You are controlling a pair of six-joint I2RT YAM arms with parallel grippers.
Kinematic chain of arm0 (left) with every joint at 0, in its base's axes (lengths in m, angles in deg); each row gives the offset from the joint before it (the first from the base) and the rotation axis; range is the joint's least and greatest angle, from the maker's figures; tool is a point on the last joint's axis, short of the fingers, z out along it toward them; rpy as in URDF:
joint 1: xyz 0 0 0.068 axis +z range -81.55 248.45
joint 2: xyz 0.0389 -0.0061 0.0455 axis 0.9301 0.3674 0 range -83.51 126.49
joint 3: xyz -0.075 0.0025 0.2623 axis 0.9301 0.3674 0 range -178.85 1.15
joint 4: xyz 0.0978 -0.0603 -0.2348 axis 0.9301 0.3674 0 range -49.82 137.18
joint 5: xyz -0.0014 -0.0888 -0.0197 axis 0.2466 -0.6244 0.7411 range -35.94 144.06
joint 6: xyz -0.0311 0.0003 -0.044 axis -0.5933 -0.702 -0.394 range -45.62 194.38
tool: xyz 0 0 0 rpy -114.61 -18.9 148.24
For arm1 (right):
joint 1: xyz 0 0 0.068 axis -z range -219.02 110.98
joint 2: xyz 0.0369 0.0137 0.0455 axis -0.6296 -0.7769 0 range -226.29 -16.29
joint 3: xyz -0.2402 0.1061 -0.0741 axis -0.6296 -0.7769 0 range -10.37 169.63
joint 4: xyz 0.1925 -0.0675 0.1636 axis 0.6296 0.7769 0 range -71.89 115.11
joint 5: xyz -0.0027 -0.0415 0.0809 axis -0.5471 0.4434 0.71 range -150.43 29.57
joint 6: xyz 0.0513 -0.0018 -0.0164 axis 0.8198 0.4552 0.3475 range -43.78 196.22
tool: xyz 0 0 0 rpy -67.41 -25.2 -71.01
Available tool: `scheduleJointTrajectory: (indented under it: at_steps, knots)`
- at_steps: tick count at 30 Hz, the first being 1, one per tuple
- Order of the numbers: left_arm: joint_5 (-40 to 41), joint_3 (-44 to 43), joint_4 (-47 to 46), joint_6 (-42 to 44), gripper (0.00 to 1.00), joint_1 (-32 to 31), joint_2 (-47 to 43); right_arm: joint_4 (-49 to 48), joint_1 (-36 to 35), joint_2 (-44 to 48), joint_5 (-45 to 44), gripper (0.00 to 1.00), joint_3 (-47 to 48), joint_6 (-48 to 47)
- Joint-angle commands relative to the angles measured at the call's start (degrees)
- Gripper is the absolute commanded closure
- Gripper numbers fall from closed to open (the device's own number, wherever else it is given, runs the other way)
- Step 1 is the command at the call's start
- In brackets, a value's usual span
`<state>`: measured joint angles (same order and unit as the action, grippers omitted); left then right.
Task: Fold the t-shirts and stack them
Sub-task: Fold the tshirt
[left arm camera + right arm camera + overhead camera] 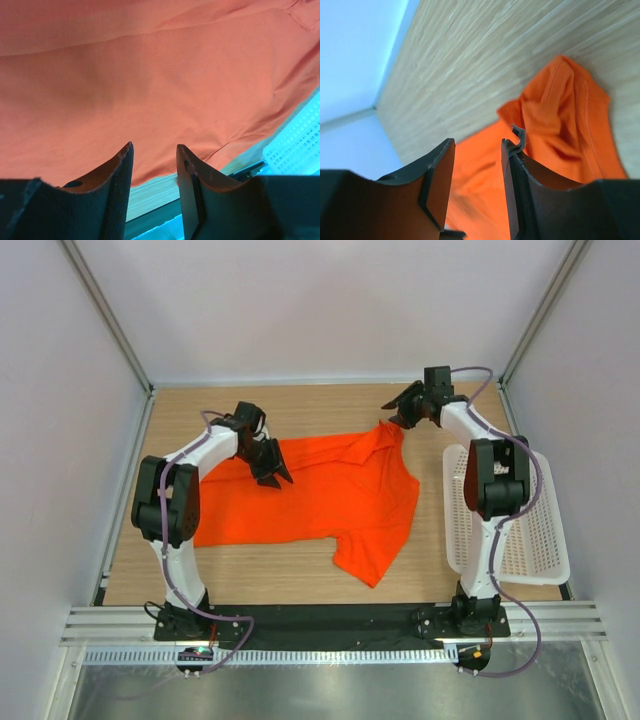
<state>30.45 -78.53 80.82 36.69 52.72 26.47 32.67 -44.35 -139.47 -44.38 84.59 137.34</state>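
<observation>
The bright orange-red t-shirt (330, 495) lies spread on the wooden table, one sleeve hanging toward the near edge. Its far right corner is bunched into a small peak (565, 110). My right gripper (402, 408) hovers right at that peak, jaws opening. My left gripper (272, 472) sits over the shirt's far left part. In the left wrist view it (155, 147) stands open above smooth orange fabric (150, 75) and grips nothing.
A white lattice basket (520, 530) stands at the table's right edge beside the right arm, and shows at the right of the left wrist view (300, 145). Bare wooden table (250, 570) lies in front of and behind the shirt. Enclosure walls stand on three sides.
</observation>
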Motion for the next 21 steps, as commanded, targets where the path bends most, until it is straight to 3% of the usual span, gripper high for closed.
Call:
scheduleJointTrajectory:
  at_steps: [1,4,9,21]
  knots:
    - [-1.61,-2.41,0.05,1.66,0.59,0.26,-1.61,8.98,-1.18,10.14,-2.96,0.51,-1.78,-19.80]
    - [-1.96,-2.32,0.22,1.66,0.59,0.26,-0.91,9.78,-3.02,12.78,-1.29,0.50,-6.52,-22.36]
    - [-2.40,-3.99,0.93,1.92,0.59,0.26,-0.11,2.85,-5.66,13.67,1.69,0.48,-16.29,-21.84]
    - [-0.20,-5.58,2.95,2.98,0.59,0.26,-0.37,4.51,-7.51,7.07,1.35,0.52,-13.22,-23.86]
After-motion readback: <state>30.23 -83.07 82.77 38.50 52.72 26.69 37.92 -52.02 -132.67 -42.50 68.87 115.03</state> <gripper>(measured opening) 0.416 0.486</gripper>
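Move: The folded-over flap's tip at the t-shirt's far right lies about 11 cm back from the right hand, 4 cm to its left and 8 cm below. The shirt's raised far right corner is close under that hand, some 3 cm back and 7 cm down; the white basket's middle is roughly 22 cm back and 28 cm to its right, 6 cm lower. From the left hand the flap's tip lies about 4 cm ahead, 20 cm right and 5 cm below. The flap's tip is approached by the empty right hand, which draws back about 12 cm and some 5 cm left, first arching up about 4 cm and then sinking steeply to end lower than it began. Its fingers stay half open while the wrist turns counter-clockwise some 25 degrees. The open left hand rises slightly over the shirt. ##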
